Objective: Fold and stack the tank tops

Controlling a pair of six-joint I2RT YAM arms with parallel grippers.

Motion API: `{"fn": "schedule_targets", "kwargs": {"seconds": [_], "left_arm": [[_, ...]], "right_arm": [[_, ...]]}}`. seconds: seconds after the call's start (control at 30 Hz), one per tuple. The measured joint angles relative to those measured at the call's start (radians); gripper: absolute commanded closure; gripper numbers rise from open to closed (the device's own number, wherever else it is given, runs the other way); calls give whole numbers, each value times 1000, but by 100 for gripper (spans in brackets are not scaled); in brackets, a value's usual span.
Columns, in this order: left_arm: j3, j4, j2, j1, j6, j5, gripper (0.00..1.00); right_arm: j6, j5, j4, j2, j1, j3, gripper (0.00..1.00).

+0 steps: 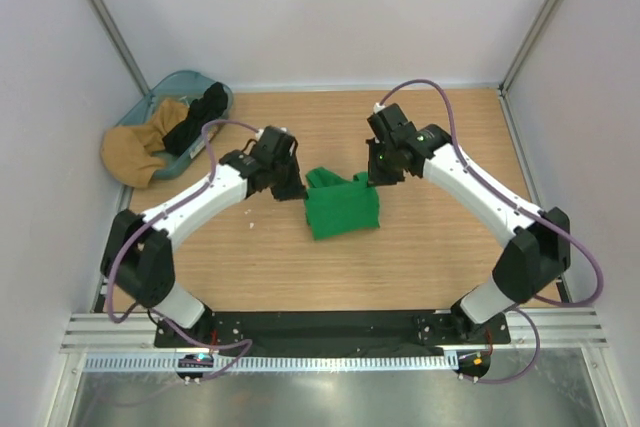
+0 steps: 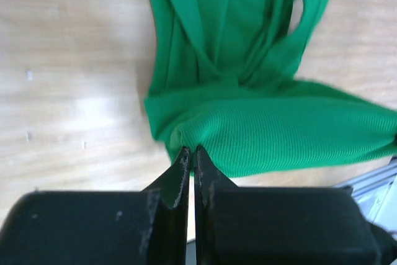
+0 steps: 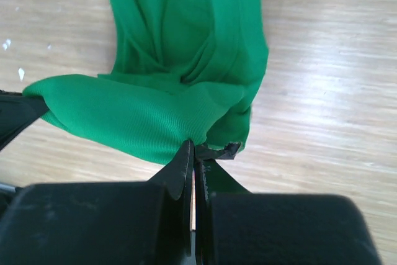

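The bright green tank top lies bunched in the middle of the table, its far edge lifted between both arms. My left gripper is shut on the garment's left corner; its fingertips pinch the ribbed fabric. My right gripper is shut on the right corner, with the cloth drooping between the two grips. The straps trail on the wood beyond. A black tank top lies in the basket at the back left.
A blue basket at the back left holds the black garment and a tan cloth that spills over its rim. White walls close in the table on three sides. Small white specks lie on the wood.
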State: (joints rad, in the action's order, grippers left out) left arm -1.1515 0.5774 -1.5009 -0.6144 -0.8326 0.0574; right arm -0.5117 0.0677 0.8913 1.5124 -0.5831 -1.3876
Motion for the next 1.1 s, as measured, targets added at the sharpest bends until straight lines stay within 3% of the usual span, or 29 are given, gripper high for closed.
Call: {"fn": "schedule_targets", "kwargs": {"seconds": [0.43, 0.63, 0.67, 0.73, 0.87, 0.93, 1.1], "left_arm": [[-465, 34, -520, 150, 90, 103, 100], [-719, 80, -724, 166, 130, 100, 95], [-754, 85, -752, 166, 136, 100, 92], [-790, 83, -785, 167, 145, 92, 80], [-792, 90, -792, 174, 171, 51, 43], [-785, 83, -787, 180, 184, 31, 40], [-707, 81, -713, 191, 196, -6, 36]], "right_arm": [[35, -27, -24, 454, 186, -362, 99], [27, -48, -81, 595, 267, -407, 98], [26, -50, -89, 612, 274, -410, 95], [16, -55, -111, 649, 287, -415, 74], [13, -55, -143, 671, 292, -413, 53], [14, -56, -167, 665, 291, -413, 45], [18, -55, -205, 606, 290, -384, 43]]}}
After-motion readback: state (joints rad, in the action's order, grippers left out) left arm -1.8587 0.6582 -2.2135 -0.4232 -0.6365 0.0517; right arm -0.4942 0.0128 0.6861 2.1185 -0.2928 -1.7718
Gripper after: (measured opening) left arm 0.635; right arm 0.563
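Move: Gripping one corner each of the folded green tank top's raised hem, the hands face the strap end lying flat on the table. From the left hand, the left strap end is about 15 cm ahead, 3 cm right and 9 cm lower, and the right strap end 14 cm ahead, 12 cm right. From the right hand, the right strap end is some 14 cm ahead, 2 cm left and 12 cm lower, and the left one 15 cm ahead, 11 cm left. Sweeping forward together by nearly 20 cm and sinking, the left hand about 7 cm and the right about 12, both hands carry the pinched hem over the straps, the right hand drifting some 4 cm right and turning about 15 degrees clockwise. Once low, both sets of fingers spread wide and let go of the hem; the hands then start to rise, the right one by about 2 cm. ##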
